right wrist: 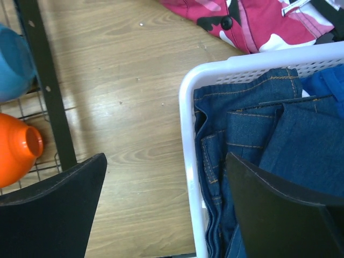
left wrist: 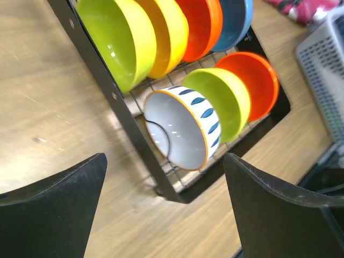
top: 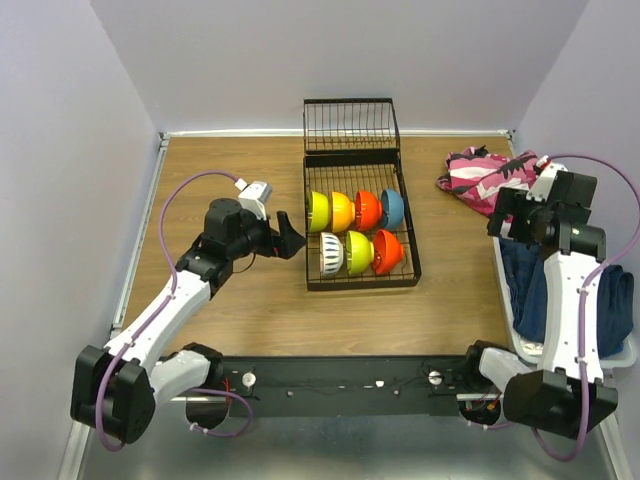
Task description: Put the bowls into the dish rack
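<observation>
The black wire dish rack (top: 306, 232) stands mid-table with several bowls on edge in two rows. The back row runs lime (top: 318, 211), yellow-orange (top: 341, 211), red-orange (top: 367, 209), blue (top: 391, 208). In front are a white bowl (top: 331, 253), a lime green one (top: 358, 252) and a red-orange one (top: 387, 251). My left gripper (top: 290, 238) hovers just left of the rack, open and empty; its wrist view shows the white bowl (left wrist: 180, 129) ahead of the open gripper (left wrist: 164, 215). My right gripper (top: 507, 216) is open and empty (right wrist: 166, 209) over the basket's rim.
A white laundry basket (right wrist: 191, 134) holding blue jeans (right wrist: 252, 134) sits at the table's right edge. A pink camouflage garment (top: 485, 172) lies behind it. The rack's taller wire section (top: 350, 125) stands at the far end.
</observation>
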Motion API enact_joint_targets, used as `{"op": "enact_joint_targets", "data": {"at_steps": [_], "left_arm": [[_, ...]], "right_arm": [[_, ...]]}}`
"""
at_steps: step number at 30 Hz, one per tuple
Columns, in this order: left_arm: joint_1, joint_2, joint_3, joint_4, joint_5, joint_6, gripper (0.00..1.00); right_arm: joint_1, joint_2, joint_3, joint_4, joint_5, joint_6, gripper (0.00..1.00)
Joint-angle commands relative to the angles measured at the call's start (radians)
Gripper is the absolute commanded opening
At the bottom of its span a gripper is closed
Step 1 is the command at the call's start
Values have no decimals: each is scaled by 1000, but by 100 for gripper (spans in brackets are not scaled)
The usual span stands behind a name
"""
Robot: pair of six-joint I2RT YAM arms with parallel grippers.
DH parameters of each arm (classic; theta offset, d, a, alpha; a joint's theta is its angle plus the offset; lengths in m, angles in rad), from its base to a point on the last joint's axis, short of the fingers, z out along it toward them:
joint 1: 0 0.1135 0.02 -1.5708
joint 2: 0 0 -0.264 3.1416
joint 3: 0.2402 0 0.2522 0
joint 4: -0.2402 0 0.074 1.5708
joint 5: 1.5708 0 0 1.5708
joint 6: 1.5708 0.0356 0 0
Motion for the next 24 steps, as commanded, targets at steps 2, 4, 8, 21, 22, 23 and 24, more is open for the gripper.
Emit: {"op": "enact_joint_targets", "data": {"at_steps": [2,4,8,21,22,23,24], "left_arm": [[6,-20,80,-142,-88,342,99],[6,-13,105,-174,-191,466,99],[11,8,156,-217,-337,583,99],[135,117,424,-629,-438,772,99],[142,134,441,-678,-484,795,99],[147,140,482,-707,-489,813,99],[155,145,504,-734,-487,831,99]], "right_arm": [[-6,-76,6,-47,-60,-6,100],[-5,-100,15,-73,-83,-4,100],[-5,-104,52,-116,-97,26,100],[-5,-76,66,-116,-6,-4,100],[-5,-108,58,-113,-16,-15,100],[18,-116,51,-116,-11,-22,100],[46,-120,50,-125,28,-16,100]]}}
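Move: Both my hands are empty. From my left hand the white leaf-patterned bowl sits about 11 cm to the right, 4 cm back and some 8 cm lower, in the dish rack's front row. The front lime bowl is next to it, 19 cm to my right and 4 cm back; the back lime bowl lies about 7 cm to my right and 4 cm ahead. From my right hand the patterned bowl is roughly 43 cm to the left, 4 cm back and 12 cm lower. I draw my left hand away from the loaded rack, about 13 cm to the left over bare table, and also some 5 cm forward, rising a little. Meanwhile my wrist rolls about 45 degrees, so the fingers, still wide open, swing from pointing forward-right to forward and down. My open right hand bobs up, down and up again beside the laundry basket, ending about 2 cm back and 2 cm higher. ##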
